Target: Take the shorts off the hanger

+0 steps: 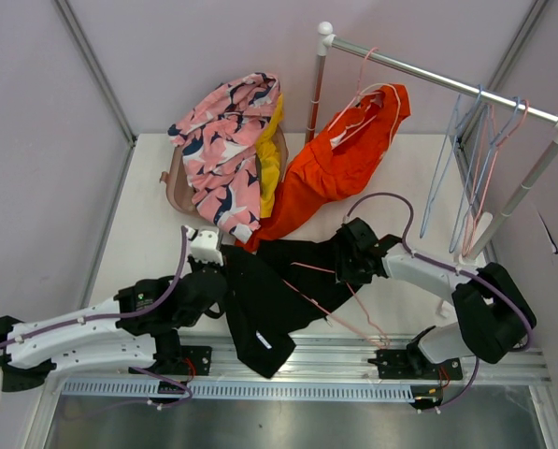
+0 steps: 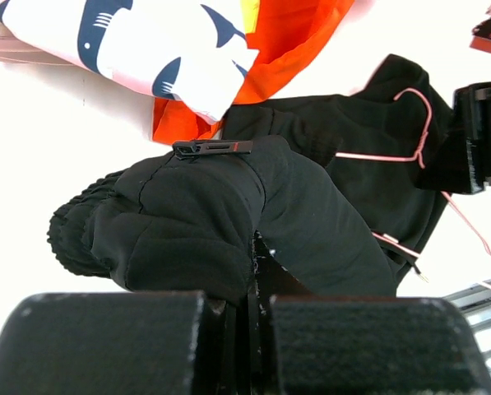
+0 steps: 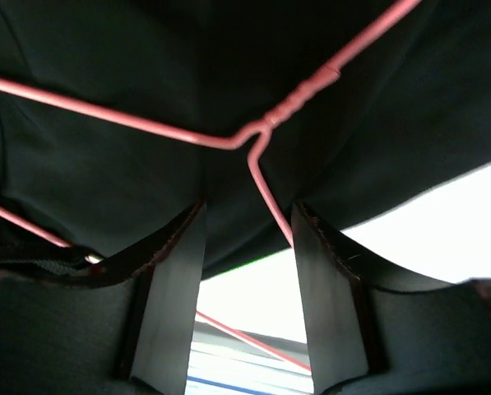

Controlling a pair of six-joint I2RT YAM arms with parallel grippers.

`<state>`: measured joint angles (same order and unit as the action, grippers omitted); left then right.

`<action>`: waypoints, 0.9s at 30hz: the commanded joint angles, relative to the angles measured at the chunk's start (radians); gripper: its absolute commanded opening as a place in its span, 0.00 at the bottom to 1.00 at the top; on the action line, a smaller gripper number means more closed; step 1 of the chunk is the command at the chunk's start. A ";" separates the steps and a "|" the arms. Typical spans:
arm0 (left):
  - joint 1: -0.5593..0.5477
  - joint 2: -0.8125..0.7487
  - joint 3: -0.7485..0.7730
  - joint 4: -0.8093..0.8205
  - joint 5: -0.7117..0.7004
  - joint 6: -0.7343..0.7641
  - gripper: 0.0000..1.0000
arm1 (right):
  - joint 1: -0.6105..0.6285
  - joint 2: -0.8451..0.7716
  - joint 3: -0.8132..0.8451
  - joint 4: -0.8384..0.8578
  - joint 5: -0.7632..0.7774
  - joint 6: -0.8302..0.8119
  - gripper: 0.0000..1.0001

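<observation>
The black shorts (image 1: pixel 269 304) lie crumpled on the table's middle with a pink wire hanger (image 1: pixel 327 301) still threaded through them. My left gripper (image 1: pixel 225 285) is shut on a bunched fold at the left end of the black shorts (image 2: pixel 187 214). My right gripper (image 1: pixel 346 254) sits over their right end. In the right wrist view its jaws stand apart around the twisted neck of the hanger (image 3: pixel 261 136), the wire close to the right finger (image 3: pixel 327 288), black cloth (image 3: pixel 130 74) behind. Orange shorts (image 1: pixel 339 164) hang from a hanger on the rail.
Pink patterned shorts (image 1: pixel 224 140) and yellow shorts (image 1: pixel 270 159) are heaped at the back left. A clothes rail (image 1: pixel 447 82) crosses the back right, with several bare wire hangers (image 1: pixel 475 159) on it. A metal rail (image 1: pixel 353 360) runs along the near edge.
</observation>
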<state>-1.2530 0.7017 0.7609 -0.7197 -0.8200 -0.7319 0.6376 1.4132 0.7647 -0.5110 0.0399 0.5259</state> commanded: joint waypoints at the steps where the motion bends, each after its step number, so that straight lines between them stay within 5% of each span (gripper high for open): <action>1: 0.010 -0.016 0.012 0.034 -0.004 0.019 0.00 | 0.005 0.041 -0.016 0.075 -0.009 0.023 0.49; 7: 0.012 -0.024 0.015 0.017 -0.011 0.017 0.00 | 0.010 0.082 -0.044 0.124 -0.021 0.029 0.41; 14: 0.015 -0.041 0.017 0.003 -0.019 0.023 0.00 | 0.014 0.095 -0.058 0.132 -0.023 0.031 0.00; 27: 0.017 -0.018 0.028 0.000 -0.019 0.028 0.00 | 0.020 -0.218 0.157 -0.197 0.086 0.022 0.00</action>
<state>-1.2438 0.6872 0.7609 -0.7208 -0.8162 -0.7242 0.6533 1.2755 0.8261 -0.6071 0.0570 0.5499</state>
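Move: The pink hanger's neck lies just under the open right fingers, roughly 1 cm ahead, 1 cm left and 2 cm down. Its long bar is about 9 cm back and 3 cm left of that hand; the black shorts' middle is some 15 cm left and 5 cm back, the orange garment's lower folds 14 cm ahead and 14 cm left. From the left hand, already gripping the shorts, the neck is about 25 cm right, 5 cm ahead, 18 cm below. Right hand dips, pinches the hanger wire beside its neck, lifts about 6 cm; left hand keeps the shorts. ##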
